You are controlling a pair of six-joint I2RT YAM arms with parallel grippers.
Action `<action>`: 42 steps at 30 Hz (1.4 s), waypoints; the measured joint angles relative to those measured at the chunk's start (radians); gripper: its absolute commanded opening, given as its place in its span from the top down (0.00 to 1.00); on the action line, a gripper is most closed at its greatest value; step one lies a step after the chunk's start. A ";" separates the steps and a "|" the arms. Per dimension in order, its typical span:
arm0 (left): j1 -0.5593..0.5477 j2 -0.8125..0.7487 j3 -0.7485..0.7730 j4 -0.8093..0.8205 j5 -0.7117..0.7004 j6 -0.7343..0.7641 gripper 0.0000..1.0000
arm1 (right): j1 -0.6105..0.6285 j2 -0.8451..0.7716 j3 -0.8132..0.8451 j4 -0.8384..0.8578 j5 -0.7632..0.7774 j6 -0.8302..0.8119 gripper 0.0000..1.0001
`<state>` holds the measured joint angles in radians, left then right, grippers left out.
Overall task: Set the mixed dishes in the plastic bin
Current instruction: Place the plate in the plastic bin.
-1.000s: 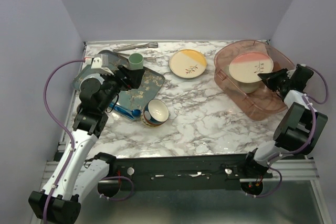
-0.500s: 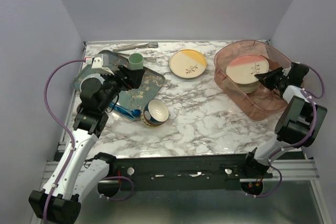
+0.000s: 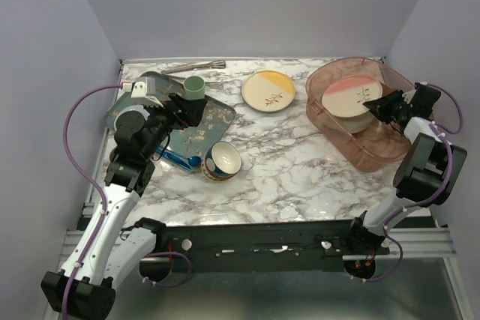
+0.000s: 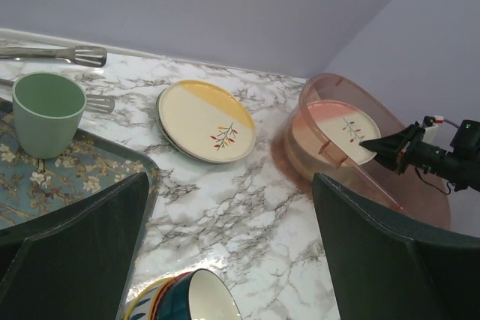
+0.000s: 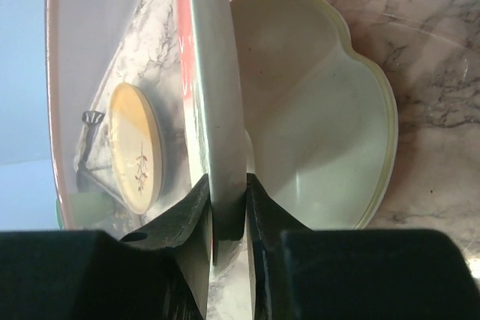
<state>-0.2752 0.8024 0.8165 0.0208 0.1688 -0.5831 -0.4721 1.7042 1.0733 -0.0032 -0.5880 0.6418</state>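
The pink-and-cream plate (image 3: 349, 97) (image 5: 214, 95) tilts inside the plastic bin (image 3: 352, 157), leaning over a cream three-section plate (image 5: 322, 133) on the bin floor. My right gripper (image 3: 377, 106) (image 5: 229, 207) is shut on the pink plate's rim, one finger on each face. A yellow-and-cream sprig plate (image 3: 268, 91) (image 4: 206, 121) lies on the marble left of the bin. The blue-yellow patterned bowl (image 3: 222, 160) (image 4: 187, 301) rests on its side near the tray. My left gripper (image 3: 191, 110) (image 4: 232, 260) hangs open above the tray's right edge, holding nothing.
A dark-green floral tray (image 3: 210, 119) at the left carries a mint green cup (image 3: 194, 86) (image 4: 46, 110). Metal tongs (image 3: 193, 67) lie at the back edge. A blue utensil (image 3: 178, 159) lies beside the bowl. Purple walls close in on three sides.
My right gripper has carried the pink-and-cream plate a little left and deeper into the bin, over the cream plate. The left arm has not moved.
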 measured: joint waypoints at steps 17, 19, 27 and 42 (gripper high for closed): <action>0.000 0.000 0.000 0.000 0.000 0.000 0.01 | 0.000 0.025 0.022 -0.060 0.012 -0.052 0.58; 0.000 0.000 0.000 0.000 0.000 0.000 0.01 | 0.000 0.028 0.022 -0.064 0.014 -0.060 0.57; 0.000 0.000 0.000 0.000 0.000 0.000 0.01 | 0.004 0.054 0.039 -0.098 0.023 -0.083 0.53; 0.000 0.000 0.000 0.000 0.000 0.000 0.01 | 0.017 0.077 0.068 -0.130 0.033 -0.119 0.43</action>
<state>-0.2752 0.8024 0.8165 0.0208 0.1688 -0.5831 -0.4553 1.7817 1.1412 -0.1329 -0.5552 0.5232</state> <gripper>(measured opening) 0.985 0.547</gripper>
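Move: The white divided plate in the bin, where the pink-rimmed plate is going, lies about 5 cm ahead of the right hand, 4 cm to its left and 5 cm below. The pink-rimmed plate, its rim still between these fingers, has its middle some 6 cm ahead, 5 cm left and 2 cm down. The yellow-rimmed plate is around 14 cm ahead, 28 cm left and 10 cm below. From the left hand the divided plate lies roughly 19 cm ahead, 46 cm right and 26 cm below. Letting go of the pink-rimmed plate's rim, the right fingers spread from barely open to about half open, one staying above the plate and one below. Meanwhile the hand sinks about 3 cm into the bin towards the divided plate, with hardly any sideways or forward travel, and the fingers tip down by some 5 degrees. ##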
